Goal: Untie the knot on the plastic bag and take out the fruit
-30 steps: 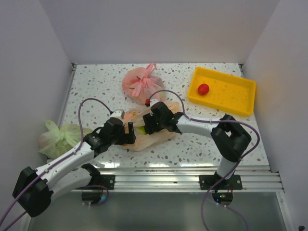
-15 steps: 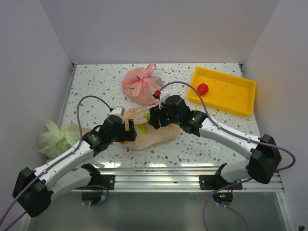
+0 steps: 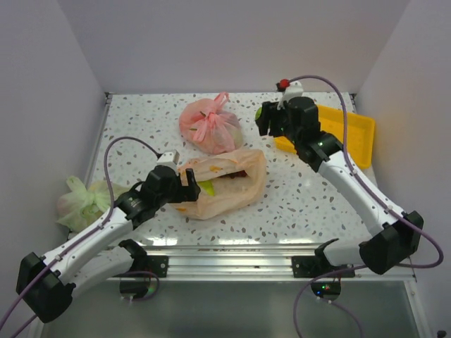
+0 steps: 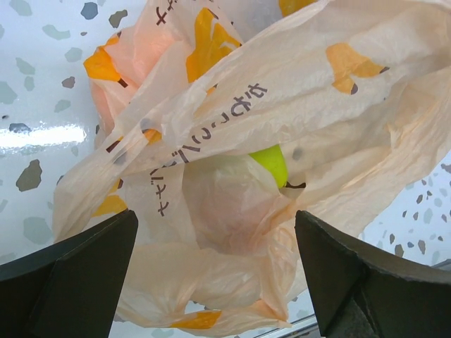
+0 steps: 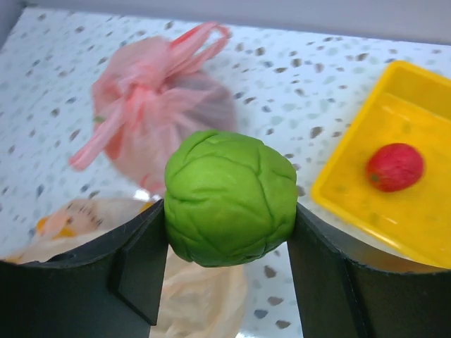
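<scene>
The peach-orange plastic bag (image 3: 236, 186) lies crumpled mid-table with its mouth slack; its knot is not in view. A green piece of fruit (image 4: 271, 162) shows through the film, and dark red shapes (image 3: 236, 174) show at the bag's opening. My left gripper (image 3: 189, 184) hovers at the bag's left end, open, with the film (image 4: 282, 84) between its fingers (image 4: 70, 274) but not pinched. My right gripper (image 3: 262, 121) is raised near the yellow tray, shut on a round green fruit (image 5: 229, 197). A red fruit (image 5: 394, 167) lies in the tray.
The yellow tray (image 3: 349, 137) sits at the back right. A knotted pink bag (image 3: 209, 127) lies behind the peach bag. A pale green bag (image 3: 84, 201) rests at the left wall. White walls enclose three sides of the table.
My right arm has lifted away from the peach bag and swung back and right towards the tray, carrying the green fruit. The left gripper stays open at the bag.
</scene>
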You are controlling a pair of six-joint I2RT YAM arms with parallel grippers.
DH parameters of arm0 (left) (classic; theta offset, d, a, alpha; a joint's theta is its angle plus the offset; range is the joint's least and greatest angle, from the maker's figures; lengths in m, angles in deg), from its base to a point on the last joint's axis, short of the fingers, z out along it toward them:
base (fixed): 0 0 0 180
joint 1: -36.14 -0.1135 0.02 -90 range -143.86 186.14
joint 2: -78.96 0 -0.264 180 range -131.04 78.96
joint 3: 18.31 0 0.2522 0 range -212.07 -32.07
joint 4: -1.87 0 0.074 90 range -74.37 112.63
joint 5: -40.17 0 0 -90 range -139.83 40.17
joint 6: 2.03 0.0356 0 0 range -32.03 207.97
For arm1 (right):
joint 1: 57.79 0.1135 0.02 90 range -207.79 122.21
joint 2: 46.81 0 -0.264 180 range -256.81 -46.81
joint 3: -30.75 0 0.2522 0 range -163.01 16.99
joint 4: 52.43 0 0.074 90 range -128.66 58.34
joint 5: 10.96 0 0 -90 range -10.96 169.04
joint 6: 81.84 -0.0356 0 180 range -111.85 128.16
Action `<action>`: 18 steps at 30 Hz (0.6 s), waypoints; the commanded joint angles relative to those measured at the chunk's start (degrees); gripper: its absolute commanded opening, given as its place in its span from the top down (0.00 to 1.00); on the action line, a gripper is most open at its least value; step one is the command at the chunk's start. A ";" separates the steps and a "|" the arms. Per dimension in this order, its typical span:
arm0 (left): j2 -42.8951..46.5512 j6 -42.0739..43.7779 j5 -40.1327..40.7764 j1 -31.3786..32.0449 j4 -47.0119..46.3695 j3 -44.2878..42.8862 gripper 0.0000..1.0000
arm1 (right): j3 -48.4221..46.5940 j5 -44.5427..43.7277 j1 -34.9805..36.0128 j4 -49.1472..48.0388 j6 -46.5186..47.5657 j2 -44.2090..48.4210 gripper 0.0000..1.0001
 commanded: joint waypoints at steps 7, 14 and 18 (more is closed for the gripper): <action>1.08 -6.18 3.16 0.21 5.64 -5.47 0.00 | -7.09 -17.45 -17.47 -3.86 -15.98 -13.08 0.69; 0.47 -3.11 4.75 0.21 8.38 -10.66 0.00 | -4.80 -16.75 -23.73 -5.63 -21.45 -20.90 0.65; 0.46 -1.35 1.24 0.12 6.27 -8.91 0.00 | -4.19 -17.10 -25.31 -7.21 -21.28 -25.21 0.62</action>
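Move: The right gripper holds the green fruit high up. The yellow crate's middle lies about 21 cm ahead, 29 cm right and 28 cm below it; the red fruit inside stands some 21 cm ahead and 18 cm right. The tied pink bag is about 20 cm ahead and 16 cm left, the opened peach bag 5 cm back and 13 cm left. From the left hand the crate is roughly 35 cm ahead and 52 cm right. Swing the right gripper some 20 cm right and 12 cm forward to the yellow crate, level at first, then sinking about 12 cm, turning the wrist some 45 degrees clockwise and tipping the fingers a little further down; keep the green fruit pinched. Meanwhile raise the wide-open left gripper, moving up and away from the opened peach bag. ##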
